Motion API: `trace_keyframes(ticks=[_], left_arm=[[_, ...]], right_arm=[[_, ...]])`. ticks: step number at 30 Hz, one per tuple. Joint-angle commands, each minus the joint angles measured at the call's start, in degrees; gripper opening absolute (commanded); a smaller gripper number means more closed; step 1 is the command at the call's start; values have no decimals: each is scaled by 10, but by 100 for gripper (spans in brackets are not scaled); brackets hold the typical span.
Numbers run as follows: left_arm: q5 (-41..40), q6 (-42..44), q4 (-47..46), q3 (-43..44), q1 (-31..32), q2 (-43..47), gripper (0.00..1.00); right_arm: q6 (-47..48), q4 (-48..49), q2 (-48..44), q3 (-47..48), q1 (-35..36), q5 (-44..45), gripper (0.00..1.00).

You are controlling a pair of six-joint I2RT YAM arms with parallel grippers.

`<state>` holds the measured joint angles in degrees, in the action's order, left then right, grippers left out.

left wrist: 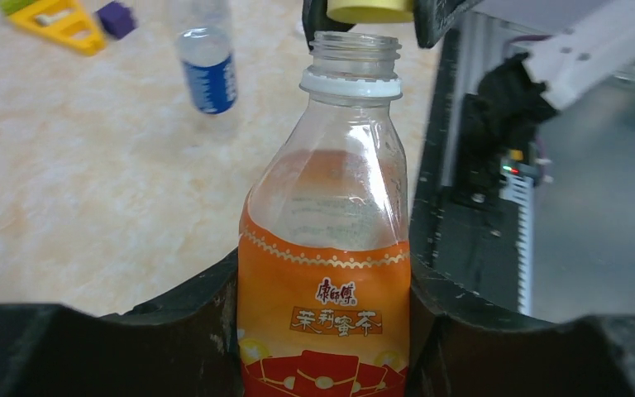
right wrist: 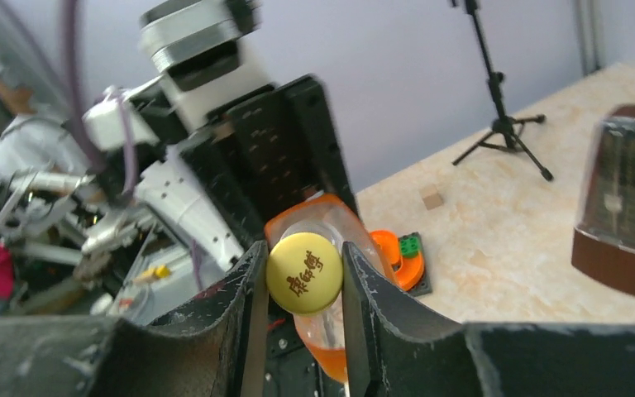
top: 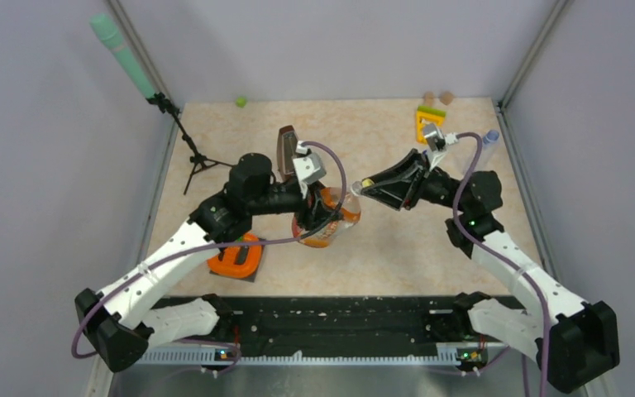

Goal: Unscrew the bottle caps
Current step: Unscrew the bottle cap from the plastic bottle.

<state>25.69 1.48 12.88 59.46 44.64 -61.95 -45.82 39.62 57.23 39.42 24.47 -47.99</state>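
My left gripper [left wrist: 324, 331] is shut on the squat orange-labelled bottle [left wrist: 324, 273], one finger on each side of its label, and holds it above the table [top: 430, 240]. The bottle's threaded neck [left wrist: 355, 50] is bare. Just above the neck is the yellow cap [right wrist: 304, 273], and my right gripper [right wrist: 302, 277] is shut on its rim. In the top view the two grippers meet mid-table: the left gripper [top: 318, 217] with the bottle [top: 335, 225], the right gripper [top: 366, 184] with the cap [top: 367, 182]. A slim bottle with a blue label [left wrist: 208, 70] stands further off.
A brown metronome [top: 285, 153] stands just behind the left wrist. A tripod stand [top: 190, 153] with a green microphone is at the back left. An orange piece on a dark plate [top: 236, 258] lies near the left arm. A yellow toy [top: 430, 120] and wooden discs [top: 438, 98] sit at the back right.
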Motion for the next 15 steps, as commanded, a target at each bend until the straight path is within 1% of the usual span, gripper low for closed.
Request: trace_keyframes(ticks=[1, 3, 4, 6, 7, 8, 9, 10, 13, 15], left_arm=[[326, 15, 56, 55, -75, -6, 0], [413, 19, 69, 72, -92, -34, 0], [430, 7, 59, 78, -98, -43, 0], [432, -34, 15, 75, -102, -48, 0], [426, -46, -10, 68, -101, -46, 0], [404, -45, -13, 62, -102, -45, 0], [350, -42, -7, 60, -101, -43, 0], [308, -43, -6, 54, -101, -40, 0], [199, -50, -10, 32, -101, -19, 0], [160, -71, -72, -11, -100, 6, 0]], right_arm=[[-2, 150, -38, 32, -8, -157, 0], [-5, 185, -47, 40, -8, -182, 0], [1, 178, -52, 46, -8, -187, 0], [44, 106, -60, 66, -8, -189, 0], [74, 58, -68, 73, -9, -178, 0], [117, -11, -78, 79, -12, -146, 0], [162, -118, -91, 86, -14, -98, 0], [214, -185, -106, 86, -15, -44, 0], [269, -368, -140, 99, -16, 174, 0], [277, -487, -156, 117, -16, 336, 0]])
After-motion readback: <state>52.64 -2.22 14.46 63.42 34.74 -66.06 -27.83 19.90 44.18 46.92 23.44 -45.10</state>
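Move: The right hand already pinches the yellow cap, free of the orange tea bottle; that bottle's open mouth lies about 3 cm to its left, 1 cm back and 2 cm below. The blue-label bottle stands roughly 16 cm to its right, 11 cm farther out and 25 cm lower, the metronome some 18 cm left and 17 cm ahead, 30 cm lower. From the left hand, gripping the bottle, the mouth is about 6 cm right, 5 cm ahead and 7 cm up. Both hands draw back, then partly forward; right lifts the held cap about 5 cm, away from the mouth. ##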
